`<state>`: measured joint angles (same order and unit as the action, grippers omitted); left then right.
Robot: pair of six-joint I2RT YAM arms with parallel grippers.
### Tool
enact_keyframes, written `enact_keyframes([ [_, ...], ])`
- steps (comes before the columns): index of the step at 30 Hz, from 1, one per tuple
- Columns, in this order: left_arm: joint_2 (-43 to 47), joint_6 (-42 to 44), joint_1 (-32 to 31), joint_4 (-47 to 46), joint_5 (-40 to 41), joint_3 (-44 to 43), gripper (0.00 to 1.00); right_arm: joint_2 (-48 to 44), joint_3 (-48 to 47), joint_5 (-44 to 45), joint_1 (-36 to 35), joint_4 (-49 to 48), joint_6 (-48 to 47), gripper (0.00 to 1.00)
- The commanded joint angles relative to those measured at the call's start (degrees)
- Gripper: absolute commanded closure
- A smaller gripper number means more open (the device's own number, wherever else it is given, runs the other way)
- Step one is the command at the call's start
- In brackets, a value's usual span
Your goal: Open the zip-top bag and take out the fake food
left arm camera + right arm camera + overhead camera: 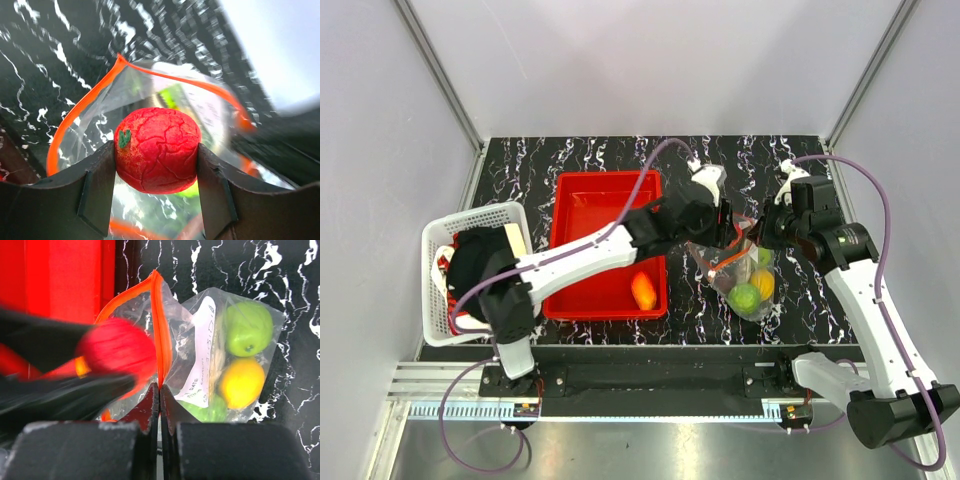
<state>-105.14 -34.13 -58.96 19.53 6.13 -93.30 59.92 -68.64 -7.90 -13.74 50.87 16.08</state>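
The clear zip-top bag (200, 340) lies on the dark marbled table with its orange zip strip (75, 120) spread open. My left gripper (156, 165) is shut on a round red fake fruit (157, 149) just above the bag's mouth. In the right wrist view the same red fruit (117, 350) shows blurred beside the strip. My right gripper (159, 390) is shut on the bag's zip edge, holding it up. A green fruit (248, 329), a yellow one (242, 382) and another green piece lie inside the bag (740, 270).
A red tray (590, 210) sits left of the bag with an orange fake food piece (643, 290) in its near right corner. A white basket (450, 240) with dark contents stands at the table's left edge. Grey walls close in the table.
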Motion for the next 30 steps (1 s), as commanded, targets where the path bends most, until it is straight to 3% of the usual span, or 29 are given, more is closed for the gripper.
enact_keyframes([
  [1, 9.40, 3.45, -0.28, -0.81, -1.56, 3.64, 0.82, -1.91, -0.35, 2.89, -0.33, -0.77, -1.48, 1.00],
  [8, 22.67, 9.34, 0.34, 0.95, -0.95, 12.69, 0.85, -2.27, 0.09, 3.77, -0.33, -0.77, -1.57, 1.00],
  [11, 27.69, 9.35, 1.56, 1.65, 4.23, 19.45, 0.84, -2.18, 0.00, 3.42, -0.33, -0.86, -1.49, 1.00],
  [13, 31.57, 8.03, 4.79, 1.56, 5.12, 25.51, 0.81, -2.18, 0.00, 3.24, -0.33, -0.95, -1.49, 1.00],
  [15, 33.15, 5.57, 7.97, 0.78, 1.02, 29.20, 0.81, -2.09, 0.09, 2.98, -0.33, -1.04, -1.49, 1.00],
  [20, 30.01, 4.07, 15.53, -3.18, -5.42, 36.52, 0.82, -1.47, 0.00, 1.84, -0.33, -1.30, -1.40, 1.00],
  [30, 12.34, 5.30, 22.31, -8.54, -11.22, 31.25, 0.85, -1.83, 0.17, 1.49, -0.33, -1.04, -1.57, 1.00],
])
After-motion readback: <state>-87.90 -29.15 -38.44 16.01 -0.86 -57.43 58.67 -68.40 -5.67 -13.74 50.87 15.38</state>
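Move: The left hand already holds the red tomato above the open bag; the red tray's middle lies about 28 cm to its left, 8 cm ahead and 18 cm below. The orange-yellow fruit in the tray is roughly 19 cm left and 3 cm back. The bag's mouth is some 8 cm beneath the hand, 1 cm right; the striped green fruit is about 6 cm right, 5 cm back. From the right hand, the tray's middle is about 34 cm left, 8 cm ahead. Up and leftward in one quick arc, the left hand carries the gripped tomato away from the bag, first climbing about 5 cm and easing back a little. It travels some 20 cm left to the tray's right half, swings forward, then sinks steeply, turning slightly counter-clockwise, fingers still shut on the tomato. The right hand stays nearly in place, still pinching the bag's rim. ##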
